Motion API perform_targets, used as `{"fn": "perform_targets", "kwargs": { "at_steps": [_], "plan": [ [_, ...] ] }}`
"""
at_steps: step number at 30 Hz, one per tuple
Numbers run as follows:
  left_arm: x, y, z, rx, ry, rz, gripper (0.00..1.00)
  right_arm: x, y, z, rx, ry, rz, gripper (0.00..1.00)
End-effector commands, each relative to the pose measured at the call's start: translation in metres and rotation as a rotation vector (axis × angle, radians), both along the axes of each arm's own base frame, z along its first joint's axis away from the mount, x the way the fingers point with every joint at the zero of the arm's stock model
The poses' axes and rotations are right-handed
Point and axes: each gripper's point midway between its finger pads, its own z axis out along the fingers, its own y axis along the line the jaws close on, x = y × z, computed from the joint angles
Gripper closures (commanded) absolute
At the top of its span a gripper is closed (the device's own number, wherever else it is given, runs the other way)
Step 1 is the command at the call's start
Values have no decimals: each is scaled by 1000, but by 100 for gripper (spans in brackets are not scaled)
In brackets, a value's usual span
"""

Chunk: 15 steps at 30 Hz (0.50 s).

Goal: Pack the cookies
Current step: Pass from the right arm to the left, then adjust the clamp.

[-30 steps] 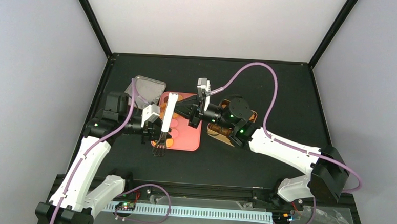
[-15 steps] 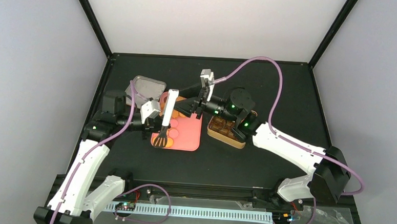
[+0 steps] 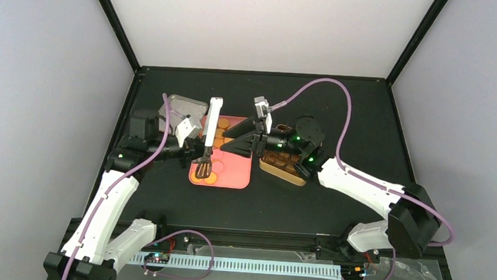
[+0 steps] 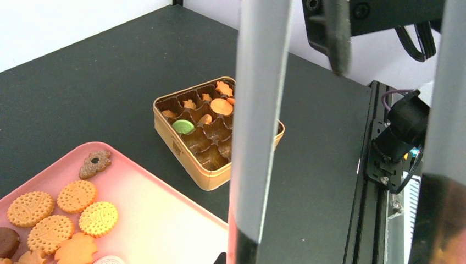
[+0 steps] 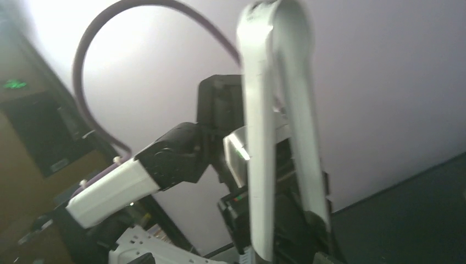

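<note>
Orange round cookies (image 3: 219,136) lie on the pink tray (image 3: 235,170); in the left wrist view the cookies (image 4: 60,212) sit at its near left. The gold tin (image 3: 284,166) right of the tray holds a green cookie (image 4: 183,126) and a few orange ones. My left gripper (image 3: 201,145) is shut on white-handled tongs (image 3: 212,122), whose black heads hang above the tray. The right gripper (image 3: 237,144) hovers open just right of the handle, apart from it. The handle (image 4: 258,110) fills the middle of the left wrist view and shows blurred in the right wrist view as a white handle (image 5: 258,154).
A grey metal lid (image 3: 182,107) lies behind the tray at the left. The tin's wall (image 4: 181,148) stands close to the tray's right edge. Purple cables arc over both arms. The black frame rail (image 4: 379,165) runs along the table's near edge.
The right gripper let go of the tongs handle, opened and drew back toward the tin. The left gripper closed on the tongs and shifted them slightly farther back over the tray.
</note>
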Motion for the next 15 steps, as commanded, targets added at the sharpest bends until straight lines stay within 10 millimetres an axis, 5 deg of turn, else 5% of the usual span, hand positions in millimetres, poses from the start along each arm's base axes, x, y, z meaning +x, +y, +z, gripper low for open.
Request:
{"fn": "perform_targets", "kwargs": {
  "at_steps": [1, 11, 15],
  "plan": [
    [3, -1, 24, -34, -49, 9, 98, -28, 12, 22, 73, -29, 179, 25],
    [-2, -1, 25, -32, -54, 0, 98, -36, 45, 27, 102, -20, 254, 35],
    [-4, -1, 25, -23, -64, -10, 99, -37, 43, 43, 196, -12, 290, 59]
  ]
}}
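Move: The raised tongs' middle lies about 5 cm to the right hand's left and 1 cm back, roughly level. From the right hand, the pink tray is some 9 cm ahead, 2 cm left, and the gold tin about 8 cm ahead and 16 cm right, both some 32 cm below. The tongs' middle stands about 3 cm ahead of the left hand, 1 cm right and 3 cm above, their lower part already in its fingers. Right hand goes 5 cm left, some 3 cm back, to the tongs held still by the left, fingers starting to close. ##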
